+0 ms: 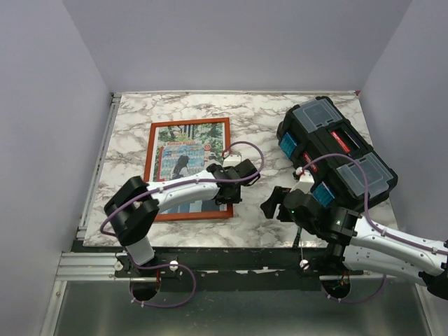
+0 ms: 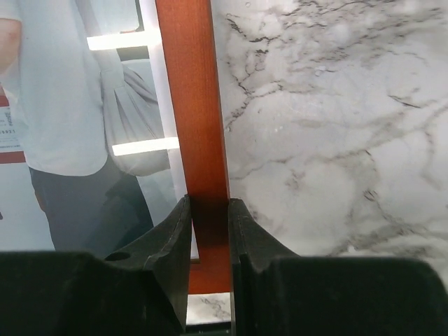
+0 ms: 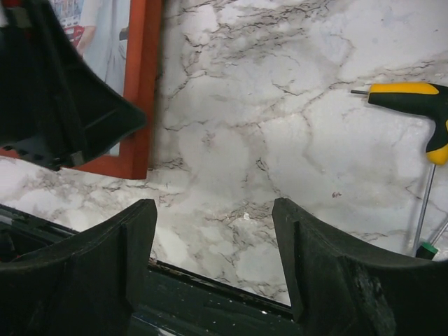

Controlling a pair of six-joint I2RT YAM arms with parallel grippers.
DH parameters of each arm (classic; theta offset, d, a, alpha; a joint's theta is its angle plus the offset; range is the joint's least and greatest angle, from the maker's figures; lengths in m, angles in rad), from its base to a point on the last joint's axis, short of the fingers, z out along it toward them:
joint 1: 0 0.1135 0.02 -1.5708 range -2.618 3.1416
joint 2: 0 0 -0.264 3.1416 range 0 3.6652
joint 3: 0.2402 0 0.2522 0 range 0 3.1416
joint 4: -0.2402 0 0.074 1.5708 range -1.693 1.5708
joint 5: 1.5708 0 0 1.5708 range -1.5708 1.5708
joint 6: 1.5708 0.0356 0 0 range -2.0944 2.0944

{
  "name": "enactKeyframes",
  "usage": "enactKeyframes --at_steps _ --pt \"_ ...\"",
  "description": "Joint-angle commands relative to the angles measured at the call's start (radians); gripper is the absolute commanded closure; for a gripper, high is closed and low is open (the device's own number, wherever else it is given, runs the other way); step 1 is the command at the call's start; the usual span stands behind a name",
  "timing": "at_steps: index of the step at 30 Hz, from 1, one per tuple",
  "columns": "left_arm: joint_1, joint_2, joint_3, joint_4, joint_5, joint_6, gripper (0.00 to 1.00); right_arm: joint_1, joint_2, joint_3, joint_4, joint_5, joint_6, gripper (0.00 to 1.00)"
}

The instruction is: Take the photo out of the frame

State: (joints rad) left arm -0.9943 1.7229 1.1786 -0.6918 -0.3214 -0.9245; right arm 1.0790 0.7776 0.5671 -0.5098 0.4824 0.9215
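Observation:
The orange-red frame [image 1: 189,123] lies flat on the marble table at centre left, with the photo [image 1: 183,157] inside it. My left gripper [image 1: 227,190] sits at the frame's right rail near its front corner. In the left wrist view its jaws [image 2: 208,210] press on both sides of that rail [image 2: 192,105], and the photo [image 2: 70,126] lies to the left under glare. My right gripper [image 1: 274,199] hovers open over bare table to the right of the frame. In the right wrist view the gripper [image 3: 213,224] holds nothing, and the frame's corner [image 3: 143,84] shows at upper left.
A black toolbox [image 1: 336,150] with blue latches stands at the right of the table. A yellow-and-black handled tool [image 3: 413,98] lies on the marble at the right of the right wrist view. The table's front edge [image 3: 210,280] runs just under the right fingers.

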Motion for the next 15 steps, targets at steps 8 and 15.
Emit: enactKeyframes --at_steps 8,15 --pt "-0.009 -0.38 -0.139 0.002 0.039 -0.002 1.0 -0.032 0.185 0.174 0.155 -0.02 0.146 0.0" --pt "-0.009 -0.5 -0.207 -0.006 0.022 -0.027 1.0 -0.347 0.461 0.348 0.358 -0.487 0.04 0.0"
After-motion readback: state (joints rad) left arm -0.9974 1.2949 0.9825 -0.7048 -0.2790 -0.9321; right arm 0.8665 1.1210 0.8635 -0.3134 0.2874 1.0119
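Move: The left hand already pinches the frame's right rail near its near end, barely off the table; the middle of the frame with the photo lies about 12 cm ahead and 14 cm to its left. From the empty right hand, the middle of that right rail is some 17 cm ahead, 15 cm to the left and 8 cm below. The yellow-handled tool lies roughly 6 cm ahead and 8 cm right of the right hand, the green screwdriver 7 cm back and 9 cm right. Keeping its pinch on the rail, the left hand lifts the frame's right side about 7 cm, then stops rising and carries it some 3.5 cm back and as far left, rolling about 12 degrees so the hand's right side comes up. Meanwhile the right hand spreads its fingers fully and, slowly at first, then fast, swings forward, up and left, roughly 7 cm each way, towards the raised rail without reaching it, its left side tilting up. ##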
